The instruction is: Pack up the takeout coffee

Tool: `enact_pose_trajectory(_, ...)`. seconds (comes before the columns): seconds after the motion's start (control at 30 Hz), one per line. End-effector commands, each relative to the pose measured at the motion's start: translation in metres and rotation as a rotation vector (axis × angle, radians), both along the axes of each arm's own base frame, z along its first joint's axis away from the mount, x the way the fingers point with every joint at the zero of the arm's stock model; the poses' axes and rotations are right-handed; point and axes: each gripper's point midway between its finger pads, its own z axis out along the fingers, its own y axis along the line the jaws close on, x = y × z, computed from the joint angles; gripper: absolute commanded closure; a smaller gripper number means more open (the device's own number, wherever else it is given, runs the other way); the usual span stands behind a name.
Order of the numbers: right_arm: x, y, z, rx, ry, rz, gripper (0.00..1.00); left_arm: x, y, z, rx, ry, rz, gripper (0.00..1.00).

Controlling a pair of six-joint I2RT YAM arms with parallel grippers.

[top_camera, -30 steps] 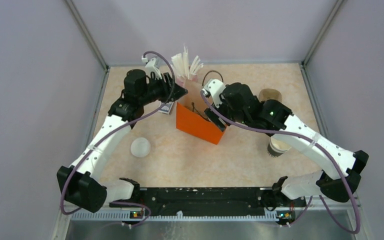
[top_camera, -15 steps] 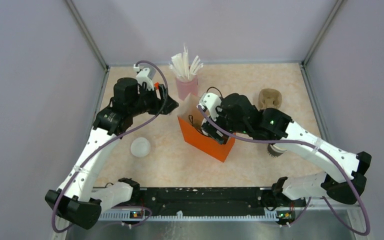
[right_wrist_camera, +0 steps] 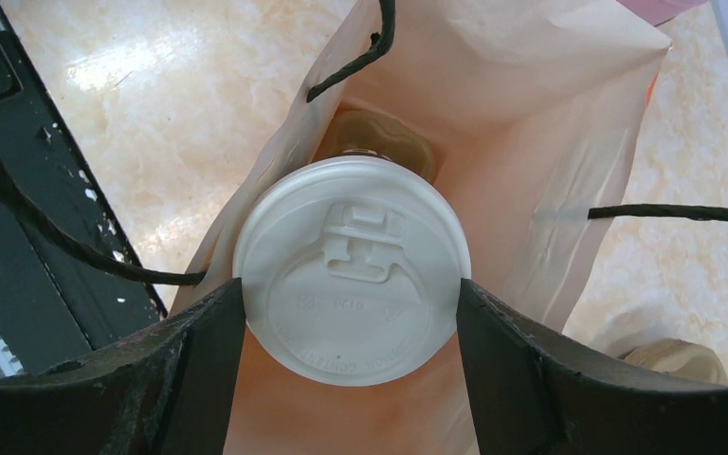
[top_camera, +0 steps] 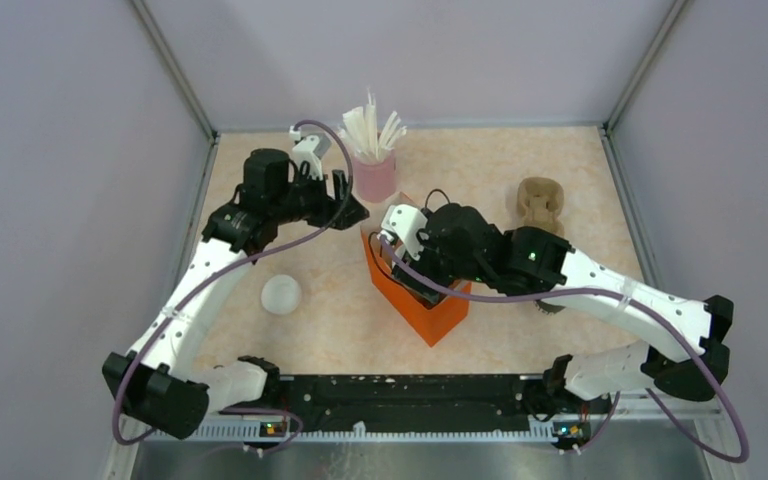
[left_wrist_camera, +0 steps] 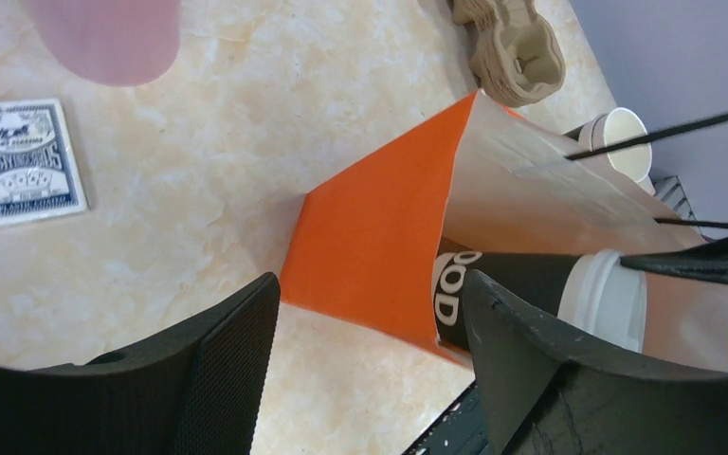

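The takeout coffee [right_wrist_camera: 351, 270], a dark cup under a round white lid, sits down inside the orange bag [top_camera: 430, 312]. My right gripper [right_wrist_camera: 349, 294] reaches into the bag mouth and is shut on the lid, one finger against each side. The left wrist view shows the cup's dark side [left_wrist_camera: 521, 284] through the bag opening [left_wrist_camera: 379, 237]. My left gripper [left_wrist_camera: 372, 284] hangs open to the left of the bag, touching nothing. In the top view the right gripper [top_camera: 415, 270] hides the cup, and the left gripper [top_camera: 350, 205] is up left of the bag.
A pink cup of white sticks [top_camera: 372, 165] stands behind the bag. A loose white lid [top_camera: 281, 294] lies at the left. A cardboard cup carrier [top_camera: 540, 200] sits at the back right. A card pack [left_wrist_camera: 24, 161] and a lidless cup [left_wrist_camera: 623, 137] rest on the table.
My left gripper has opened and moved a little nearer. The right arm and the bag have shifted nearer and to the left, cup still gripped.
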Motion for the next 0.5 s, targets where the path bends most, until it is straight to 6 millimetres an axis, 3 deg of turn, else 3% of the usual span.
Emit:
enact_pose_trajectory(0.0,-0.004,0.008,0.000,-0.001,-0.012,0.022,0.42,0.018,-0.019,0.034,-0.019,-0.159,-0.122,0.24)
enact_pose_trajectory(0.47,-0.010,0.005,-0.007,-0.027,-0.004,0.063,0.42,0.019,-0.073,0.015,0.118,-0.245,-0.347,0.26)
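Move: The left hand, open and empty, has the bag's left rim about 5 cm to its right, 2 cm back and 4 cm lower. The coffee cup, in the right fingers, lies some 10 cm right and 7 cm back of that hand; the straw holder stands about 20 cm ahead and 4 cm right, the card deck 18 cm ahead and 7 cm left. From the right hand, that rim is roughly 9 cm ahead and 7 cm left. Still pinching the white lid, the right hand holds the cup inside the bag's mouth, sinking under a centimetre. The left hand, fingers kept open, eases slightly forward, then sweeps about 5 cm right to the bag's left rim, turning some 15 degrees clockwise, one finger over the opening and the other left outside; no touch can be seen. ##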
